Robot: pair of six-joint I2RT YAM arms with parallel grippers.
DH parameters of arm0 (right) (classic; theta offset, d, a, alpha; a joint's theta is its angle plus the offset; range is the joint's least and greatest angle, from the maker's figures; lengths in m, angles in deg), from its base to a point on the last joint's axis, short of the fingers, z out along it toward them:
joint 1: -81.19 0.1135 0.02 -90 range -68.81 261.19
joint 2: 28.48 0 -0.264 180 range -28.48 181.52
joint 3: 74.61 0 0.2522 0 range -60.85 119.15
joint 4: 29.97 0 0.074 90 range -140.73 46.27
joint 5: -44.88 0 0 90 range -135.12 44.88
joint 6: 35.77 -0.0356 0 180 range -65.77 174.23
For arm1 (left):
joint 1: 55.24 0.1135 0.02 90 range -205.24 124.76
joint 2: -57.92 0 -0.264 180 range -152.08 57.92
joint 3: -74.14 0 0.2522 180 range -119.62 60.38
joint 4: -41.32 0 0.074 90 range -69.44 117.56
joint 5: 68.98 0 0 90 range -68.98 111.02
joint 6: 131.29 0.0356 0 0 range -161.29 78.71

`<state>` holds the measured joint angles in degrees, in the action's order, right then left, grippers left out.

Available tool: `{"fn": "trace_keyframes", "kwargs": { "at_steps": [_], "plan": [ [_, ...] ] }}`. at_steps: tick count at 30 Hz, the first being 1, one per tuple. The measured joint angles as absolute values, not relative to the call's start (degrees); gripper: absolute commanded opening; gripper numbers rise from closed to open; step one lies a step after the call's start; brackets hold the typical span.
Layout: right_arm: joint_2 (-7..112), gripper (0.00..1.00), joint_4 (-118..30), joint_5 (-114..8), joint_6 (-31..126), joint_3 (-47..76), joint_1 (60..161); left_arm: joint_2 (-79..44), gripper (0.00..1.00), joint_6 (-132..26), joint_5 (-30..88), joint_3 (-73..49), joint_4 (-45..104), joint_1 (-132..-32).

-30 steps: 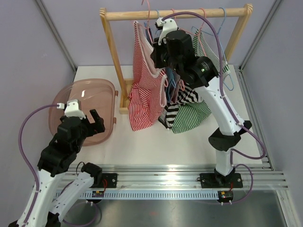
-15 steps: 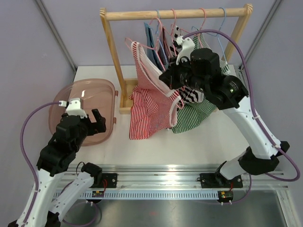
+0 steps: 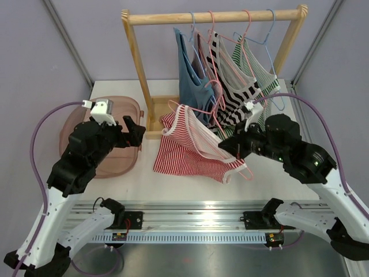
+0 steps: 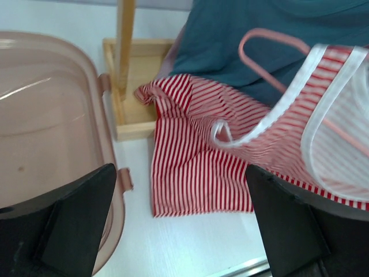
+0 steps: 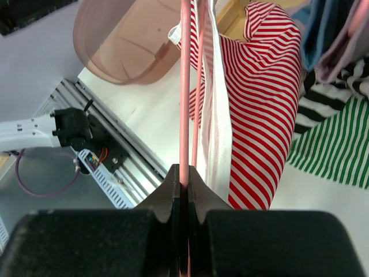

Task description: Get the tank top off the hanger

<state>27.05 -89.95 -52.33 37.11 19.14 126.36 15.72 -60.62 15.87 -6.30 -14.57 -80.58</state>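
The red-and-white striped tank top (image 3: 184, 154) hangs on a pink wire hanger (image 3: 245, 171), off the rail, its lower part lying on the table in front of the rack. My right gripper (image 3: 229, 145) is shut on the hanger's wire (image 5: 184, 86), with the top (image 5: 265, 104) draped just right of it in the right wrist view. My left gripper (image 3: 134, 130) is open and empty, left of the top and apart from it. In the left wrist view the top (image 4: 190, 161) lies between and beyond the spread fingers (image 4: 75, 219).
The wooden rack (image 3: 213, 17) stands at the back with a blue top (image 3: 193, 81), a black-and-white striped top (image 3: 236, 92) and a green striped top (image 3: 262, 72) on hangers. A pink translucent bin (image 3: 124, 158) sits at the left, beside the rack's base (image 4: 130, 109).
My right gripper has pulled the hanger with the red striped top off the rail, down and forward over the table. My left arm has risen and swung right toward the top.
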Motion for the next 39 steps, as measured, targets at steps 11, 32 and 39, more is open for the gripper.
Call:
{"fn": "trace_keyframes", "kwargs": {
  "at_steps": [11,32,39],
  "plan": [
    [11.1,0.0,-91.3,-52.3,33.8,5.6,126.4,6.2,0.99,-61.9,3.3,-9.5,-9.3,-103.3],
    [8.4,0.0,-88.6,-54.9,30.7,1.7,126.4,-2.6,0.83,-57.7,-4.4,-4.9,7.1,-117.9],
    [9.3,0.0,-87.1,-57.9,29.7,1.7,126.4,-5.6,0.48,-57.4,-4.7,-4.6,9.4,-118.0]
  ]
}}
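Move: Ahead and to the right of the left hand, about 14 cm across, 6 cm out and slightly lower, is the tank top's left shoulder strap, still over the pink hanger. The hanger's left end is roughly 11 cm right and 8 cm ahead of that hand; the blue top hangs about 19 cm right and 14 cm ahead. From the right hand, already gripping the hanger's other sloping arm, the strap is some 10 cm ahead and 15 cm left. Sweeping about 18 cm to the right towards the strap, fast and then easing off, the left hand swings clockwise some 20 degrees and sinks slightly as its open fingers begin to close around the strap, stopping part-shut. The right hand keeps its pinch on the hanger and draws it back about 5 cm, down and to the right, before drifting slightly left. ##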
